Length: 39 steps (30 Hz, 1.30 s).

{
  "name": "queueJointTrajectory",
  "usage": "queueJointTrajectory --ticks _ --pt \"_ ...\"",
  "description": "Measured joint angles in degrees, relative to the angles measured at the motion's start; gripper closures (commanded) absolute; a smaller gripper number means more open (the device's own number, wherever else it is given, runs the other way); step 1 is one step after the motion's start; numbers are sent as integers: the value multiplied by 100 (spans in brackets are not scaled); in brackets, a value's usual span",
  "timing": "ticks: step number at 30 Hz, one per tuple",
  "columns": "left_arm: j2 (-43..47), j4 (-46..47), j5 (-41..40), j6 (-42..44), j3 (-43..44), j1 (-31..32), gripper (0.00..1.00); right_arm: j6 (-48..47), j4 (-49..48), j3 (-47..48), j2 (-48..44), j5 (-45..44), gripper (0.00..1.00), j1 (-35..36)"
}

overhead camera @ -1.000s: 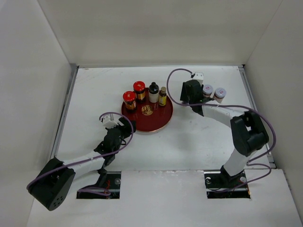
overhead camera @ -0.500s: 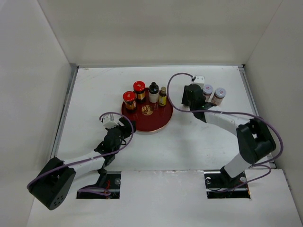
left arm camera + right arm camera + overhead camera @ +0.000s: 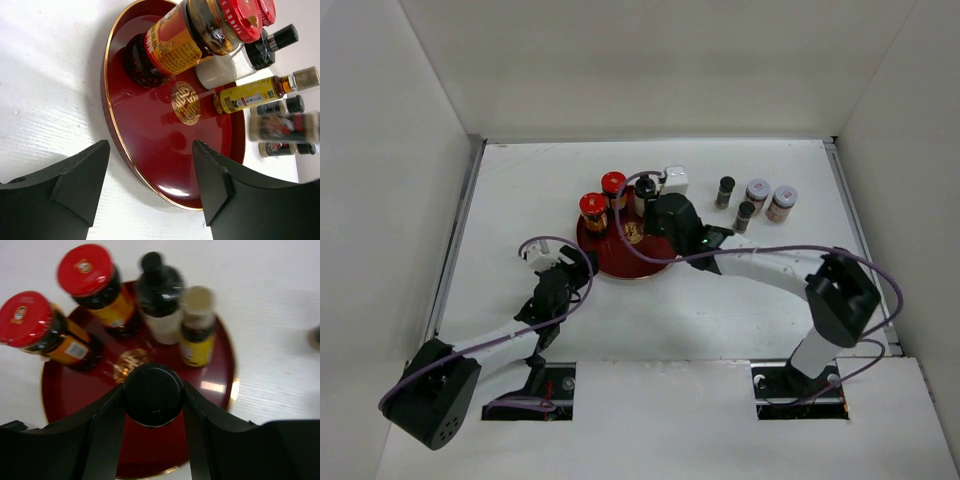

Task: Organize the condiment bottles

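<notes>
A round red tray [image 3: 616, 264] holds two red-capped jars [image 3: 593, 207] [image 3: 613, 184], a white-bodied black-capped bottle [image 3: 644, 190] and a small yellow-labelled bottle [image 3: 197, 337]. My right gripper [image 3: 152, 401] is over the tray's middle, shut on a black-capped dark bottle [image 3: 152, 392]; from above the gripper [image 3: 656, 216] hides that bottle. My left gripper [image 3: 150, 195] stands open with nothing between its fingers, low at the tray's near-left rim [image 3: 117, 135]. On the table to the right stand two slim black-capped bottles [image 3: 725, 190] [image 3: 745, 214] and two light-lidded jars [image 3: 757, 192] [image 3: 782, 202].
White walls enclose the table on the left, back and right. The right arm's purple cable [image 3: 790, 250] loops over the tray. Bare white tabletop [image 3: 720, 310] lies in front of the tray.
My right gripper has closed on a black-capped bottle beside the jars at the back right and swung left over the tray with it. The left arm shifted slightly.
</notes>
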State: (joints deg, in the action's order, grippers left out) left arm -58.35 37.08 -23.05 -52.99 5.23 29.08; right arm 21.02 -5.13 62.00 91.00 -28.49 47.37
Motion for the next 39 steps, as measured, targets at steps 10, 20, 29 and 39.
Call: queueJointTrajectory --ticks 10,20,29,39 --pt "4 0 44 -42 -4 44 34 -197 52 1945 2127 181 58 195" --pt "-31 -4 48 -39 -4 109 33 -214 221 2450 2669 221 53 203" --pt "-37 -4 61 -39 -4 109 33 -120 306 2524 2800 260 35 278" --pt "-59 -9 63 -39 -4 111 33 -79 345 1926 1939 275 21 450"
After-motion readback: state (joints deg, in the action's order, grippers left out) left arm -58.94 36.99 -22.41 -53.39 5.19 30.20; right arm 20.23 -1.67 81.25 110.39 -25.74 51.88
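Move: The right hand holds a small black-capped condiment bottle above the red tray. Its free spot there, beside the near red-lidded jar, lies about 5 cm ahead and 10 cm left, some 14 cm below. From the hand, that jar is roughly 6 cm ahead and 17 cm left, the far red-lidded jar 13 ahead and 12 left, and the white-label bottle 13 ahead and 4 left. From the left hand the spot lies about 11 cm ahead and 4 right. Leftward about 10 cm, the right hand carries the bottle towards the near red-lidded jar, also going some 5 cm forward and 6 cm down into the tray. There the fingers open and let go of the cap end, and the hand backs off towards its base while rising about 3 cm. ##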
